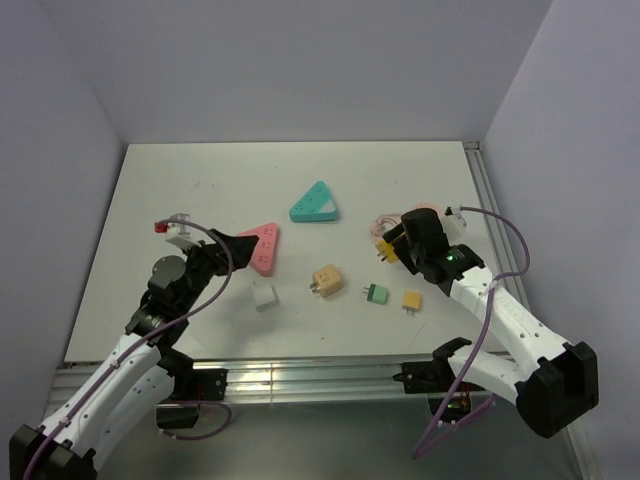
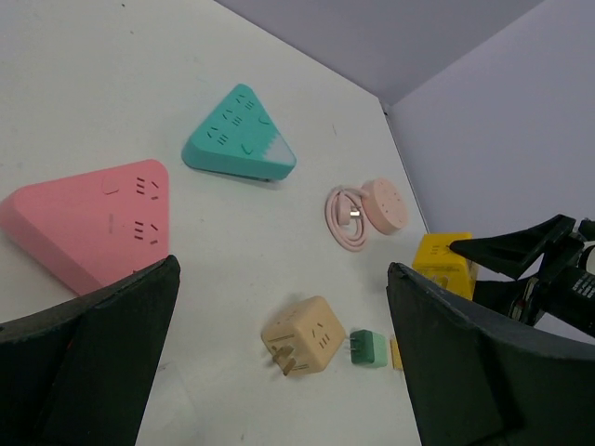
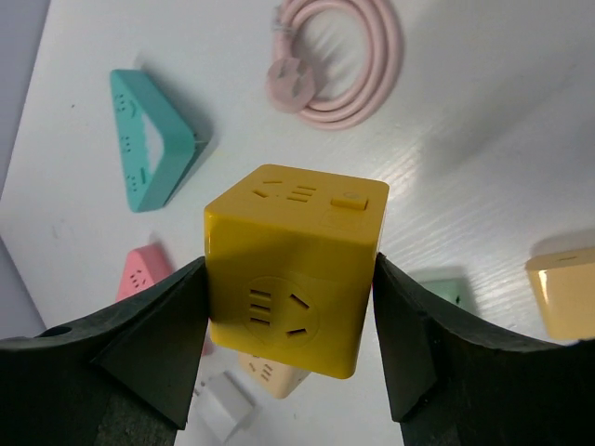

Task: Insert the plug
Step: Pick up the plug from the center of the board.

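Observation:
My right gripper (image 3: 288,316) is shut on a yellow cube adapter (image 3: 293,265) with socket faces, pinched by two opposite sides and held above the table; its prongs show in the top view. In the top view this yellow cube (image 1: 386,252) hangs at the right, next to a coiled pink cable (image 1: 383,226). A beige cube adapter (image 2: 305,336) lies on its side with its prongs showing, and a small green plug (image 2: 368,347) lies just right of it. My left gripper (image 2: 284,362) is open above the table, near the pink triangular power strip (image 2: 93,223), holding nothing.
A teal triangular power strip (image 1: 315,203) lies mid-table. A white plug (image 1: 264,297) and an orange plug (image 1: 412,299) rest near the front. A pink round device (image 2: 383,203) sits by the cable. The side walls stand close on both sides.

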You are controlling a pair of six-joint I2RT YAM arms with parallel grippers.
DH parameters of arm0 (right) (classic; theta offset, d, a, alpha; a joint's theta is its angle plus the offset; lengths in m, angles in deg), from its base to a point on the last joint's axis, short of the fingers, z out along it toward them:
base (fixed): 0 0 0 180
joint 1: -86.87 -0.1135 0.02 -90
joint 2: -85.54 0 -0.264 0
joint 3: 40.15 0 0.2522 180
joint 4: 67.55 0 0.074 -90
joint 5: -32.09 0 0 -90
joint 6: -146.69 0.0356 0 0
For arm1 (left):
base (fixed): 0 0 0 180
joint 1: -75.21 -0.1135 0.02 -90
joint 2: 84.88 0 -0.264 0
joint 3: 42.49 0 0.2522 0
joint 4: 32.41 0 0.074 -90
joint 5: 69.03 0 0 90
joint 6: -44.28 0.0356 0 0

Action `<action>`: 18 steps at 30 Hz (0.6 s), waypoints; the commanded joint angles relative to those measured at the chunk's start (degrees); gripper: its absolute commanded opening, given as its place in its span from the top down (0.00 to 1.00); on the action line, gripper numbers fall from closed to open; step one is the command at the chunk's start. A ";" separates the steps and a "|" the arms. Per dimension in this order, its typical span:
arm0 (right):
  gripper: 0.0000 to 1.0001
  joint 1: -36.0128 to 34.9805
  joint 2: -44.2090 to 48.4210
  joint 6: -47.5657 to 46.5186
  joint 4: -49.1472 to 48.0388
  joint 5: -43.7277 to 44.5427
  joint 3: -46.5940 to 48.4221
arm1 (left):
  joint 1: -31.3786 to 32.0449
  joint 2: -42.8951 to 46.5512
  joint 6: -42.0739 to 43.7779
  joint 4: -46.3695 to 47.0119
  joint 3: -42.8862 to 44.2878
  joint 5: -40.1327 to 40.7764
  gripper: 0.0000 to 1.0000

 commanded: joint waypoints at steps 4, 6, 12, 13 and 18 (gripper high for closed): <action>0.91 -4.94 -1.48 2.72 1.01 4.83 6.50 | 0.17 -4.71 -2.66 7.10 5.63 -4.61 0.00; 0.91 -6.52 -1.66 3.59 -0.04 4.48 6.94 | 0.17 -6.20 -3.28 9.46 6.08 -5.40 0.01; 0.91 -9.42 -3.15 4.57 -1.10 4.31 9.58 | 0.08 -10.24 -3.46 9.23 9.66 -9.01 0.01; 0.91 -10.04 -3.41 4.57 -1.19 4.39 9.84 | 0.17 -11.30 -2.93 8.52 10.38 -9.71 0.00; 0.91 -13.12 -5.78 6.32 -1.54 5.01 11.78 | 0.69 -13.33 -3.98 14.74 7.67 -12.97 0.00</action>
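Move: The yellow plug is already in my right fingers; my wide-open left hand lies some 32 cm to its left, about 2 cm back and 7 cm higher. From my right hand, the beige plug is about 13 cm left and 3 cm back, the green plug 7 cm back and 1 cm left, both some 10 cm below. From my left hand, the pink socket is about 8 cm ahead, 1 cm right and 19 cm down. I bring both hands together in the air: my right keeps its grip on the yellow plug and carries it about 6.5 cm left, climbing some 3.5 cm, towards my left hand. My left, fingers still wide open, goes about 4.5 cm right and 4 cm up, easing a little forward and swinging some 10 degrees clockwise towards the plug; it touches nothing. ##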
